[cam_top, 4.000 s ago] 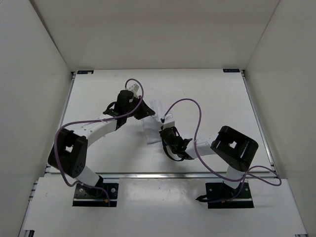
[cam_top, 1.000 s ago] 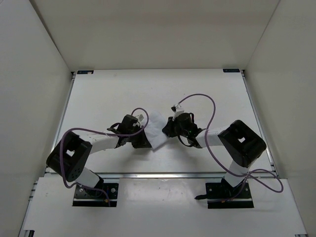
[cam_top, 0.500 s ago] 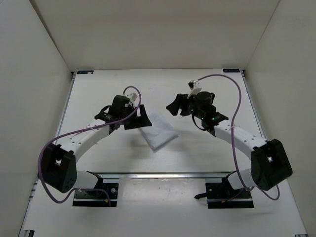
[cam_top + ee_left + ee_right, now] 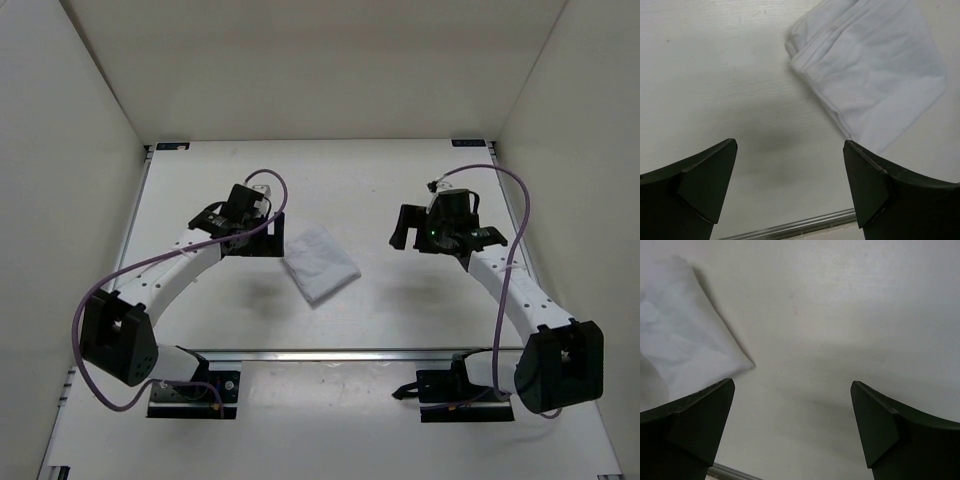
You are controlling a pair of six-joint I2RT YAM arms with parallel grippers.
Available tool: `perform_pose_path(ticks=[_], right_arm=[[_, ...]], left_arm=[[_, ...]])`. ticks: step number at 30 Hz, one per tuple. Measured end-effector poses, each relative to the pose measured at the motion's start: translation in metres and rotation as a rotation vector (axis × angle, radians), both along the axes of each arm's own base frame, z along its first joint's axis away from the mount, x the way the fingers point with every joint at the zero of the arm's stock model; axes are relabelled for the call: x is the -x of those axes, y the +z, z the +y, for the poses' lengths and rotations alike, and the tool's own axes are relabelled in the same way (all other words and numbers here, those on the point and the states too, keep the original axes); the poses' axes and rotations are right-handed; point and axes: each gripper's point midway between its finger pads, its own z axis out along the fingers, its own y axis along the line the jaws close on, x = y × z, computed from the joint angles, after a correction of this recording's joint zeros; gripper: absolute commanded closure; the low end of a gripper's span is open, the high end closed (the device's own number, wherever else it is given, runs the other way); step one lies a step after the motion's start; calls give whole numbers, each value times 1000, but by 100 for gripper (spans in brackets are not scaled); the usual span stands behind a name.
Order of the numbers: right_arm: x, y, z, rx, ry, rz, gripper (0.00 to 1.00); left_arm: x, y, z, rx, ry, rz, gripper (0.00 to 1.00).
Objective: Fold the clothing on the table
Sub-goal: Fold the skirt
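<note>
The clothing [image 4: 320,263] lies on the table [image 4: 430,180] as a small, flat, folded white bundle, midway between the two arms. My left gripper [image 4: 268,240] hovers just left of it, open and empty. In the left wrist view the clothing [image 4: 870,75] fills the upper right, beyond the open left gripper [image 4: 790,145], with bare table between the fingers. My right gripper [image 4: 403,228] is open and empty, farther off to the clothing's right. The right wrist view catches one corner of the clothing [image 4: 675,345] at the left edge, past the open right gripper [image 4: 792,384].
White walls [image 4: 90,150] enclose the table on three sides. A silver metal rail [image 4: 330,353] runs along the near edge in front of the arm bases. Purple cables [image 4: 505,200] loop off both arms.
Both grippers have gone from shut to open and let go of the clothing. Both arms have swung outward and back from it. The clothing now lies alone on the table.
</note>
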Motion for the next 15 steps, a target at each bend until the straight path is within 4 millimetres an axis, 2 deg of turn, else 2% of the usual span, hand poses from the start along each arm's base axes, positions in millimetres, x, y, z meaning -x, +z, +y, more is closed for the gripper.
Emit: perform_pose_path(ticks=[4, 6, 9, 10, 11, 12, 14, 15], right_arm=[[28, -31, -7, 64, 15, 98, 1], [36, -39, -10, 63, 16, 128, 1], [38, -41, -13, 48, 13, 142, 1], [37, -39, -12, 43, 17, 135, 5], [36, -37, -7, 35, 33, 131, 11], [35, -35, 0, 26, 59, 123, 20], [26, -25, 20, -15, 117, 98, 25], [18, -20, 31, -44, 146, 87, 56]], left_arm=[[15, 1, 8, -2, -2, -8, 1], [18, 5, 8, 4, -5, -22, 2], [22, 9, 5, 25, -13, -42, 2], [22, 11, 4, 36, -13, -47, 9], [22, 13, 1, 52, -13, -55, 27], [21, 16, -2, 71, -14, -64, 37], [17, 22, -9, 107, -19, -87, 67], [15, 24, -13, 125, -24, -100, 72]])
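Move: The folded skirt lies flat about 13 cm to the right of the left hand, some 3 cm back and 12 cm below it. From the right hand it is about 22 cm to the left, 5 cm back and 14 cm down. The metal rail at the table's near edge runs roughly 22 cm straight back from the left hand, about 13 cm lower. Right hand dips 5 cm back and down, then swings left towards the skirt; left eases back, rises; both closing. ##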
